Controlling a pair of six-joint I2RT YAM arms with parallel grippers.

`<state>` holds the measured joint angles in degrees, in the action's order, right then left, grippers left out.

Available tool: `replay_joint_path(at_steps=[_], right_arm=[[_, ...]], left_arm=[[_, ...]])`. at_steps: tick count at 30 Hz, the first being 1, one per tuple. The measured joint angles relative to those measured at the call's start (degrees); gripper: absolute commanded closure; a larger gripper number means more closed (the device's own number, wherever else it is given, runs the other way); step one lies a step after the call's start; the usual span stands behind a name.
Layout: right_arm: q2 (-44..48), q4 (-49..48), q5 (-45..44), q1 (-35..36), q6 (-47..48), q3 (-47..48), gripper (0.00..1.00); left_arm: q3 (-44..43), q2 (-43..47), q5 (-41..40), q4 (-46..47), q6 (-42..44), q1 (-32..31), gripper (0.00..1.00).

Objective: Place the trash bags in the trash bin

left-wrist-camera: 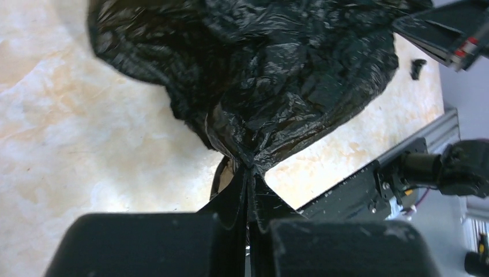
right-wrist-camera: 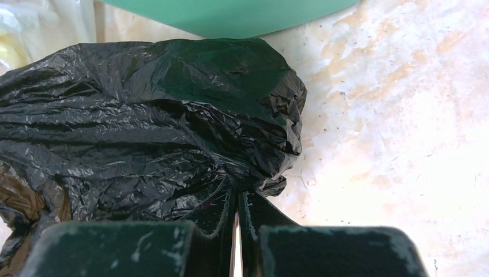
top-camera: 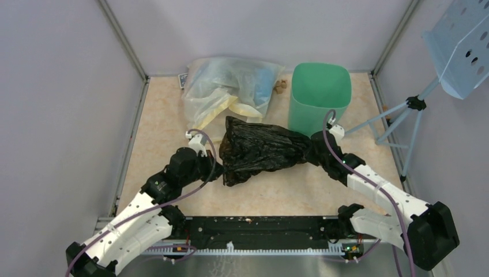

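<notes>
A crinkled glossy black trash bag (top-camera: pixel 256 150) stretches across the middle of the table between both arms. My left gripper (top-camera: pixel 218 164) is shut on the bag's left end; in the left wrist view the plastic (left-wrist-camera: pixel 248 75) bunches into the pinched jaws of that gripper (left-wrist-camera: pixel 249 173). My right gripper (top-camera: pixel 311 147) is shut on the bag's right end; the right wrist view has the film (right-wrist-camera: pixel 144 121) gathered into its closed jaws (right-wrist-camera: pixel 237 193). The mint-green trash bin (top-camera: pixel 319 98) stands upright just behind the right gripper, its wall (right-wrist-camera: pixel 230 14) along the top of the right wrist view.
A large translucent bag (top-camera: pixel 230 89) with blue and yellowish contents lies behind the black bag, left of the bin. Small brown bits (top-camera: pixel 280 86) sit between them. A pale blue perforated tray (top-camera: pixel 464 43) on a tripod (top-camera: pixel 406 118) stands at the right. Enclosure walls surround the table.
</notes>
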<state>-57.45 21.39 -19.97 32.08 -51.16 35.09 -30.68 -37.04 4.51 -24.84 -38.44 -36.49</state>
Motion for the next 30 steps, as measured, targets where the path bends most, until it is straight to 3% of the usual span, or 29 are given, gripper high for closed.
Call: replay_joint_path(at_steps=[7, 17, 22, 26, 30], right_arm=[[-2.3, -0.8, 2.1, 0.0, 3.7, 1.4, 0.99], [-6.1, 1.2, -0.7, 0.0, 2.6, 2.1, 1.00], [-6.5, 0.1, 1.4, 0.0, 4.7, 2.1, 0.90], [-6.4, -0.3, 2.6, 0.0, 7.1, 2.1, 0.66], [-5.4, -0.3, 4.5, 0.0, 9.7, 2.1, 0.53]], left_arm=[[-3.8, -0.1, 3.9, -0.1, 3.1, 0.0, 1.00], [-15.2, 3.5, -0.7, -6.4, 5.2, 0.0, 1.00], [-16.9, 3.9, 0.1, -6.8, 5.8, 0.0, 1.00], [-16.6, 2.4, 0.7, -7.0, 5.8, 0.0, 1.00], [-16.1, 1.6, -1.5, -8.7, 5.0, 0.0, 1.00]])
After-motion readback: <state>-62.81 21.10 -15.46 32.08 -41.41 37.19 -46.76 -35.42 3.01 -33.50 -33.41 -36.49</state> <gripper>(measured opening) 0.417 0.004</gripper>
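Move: Both hands still pinch the black trash bag, one at each end. Its middle lies about 14 cm right of the left hand, 12 cm ahead and 9 cm lower; from the right hand it is some 16 cm left, 4 cm ahead and 5 cm lower. The green bin stands about 20 cm ahead of the right hand and 3 cm right. The clear bag lies 32 cm ahead of the left hand and 4 cm right, about 10 cm lower. Keep the left gripper shut on the black bag and raise its end about 12 cm, nearly straight up, tipping the fingers up some 15 degrees, then ease back down about 2 cm. Hold the right end meanwhile, sink about 2 cm, then open the right fingers to nearly half and let go of the bag, turning the wrist slightly counter-clockwise. ##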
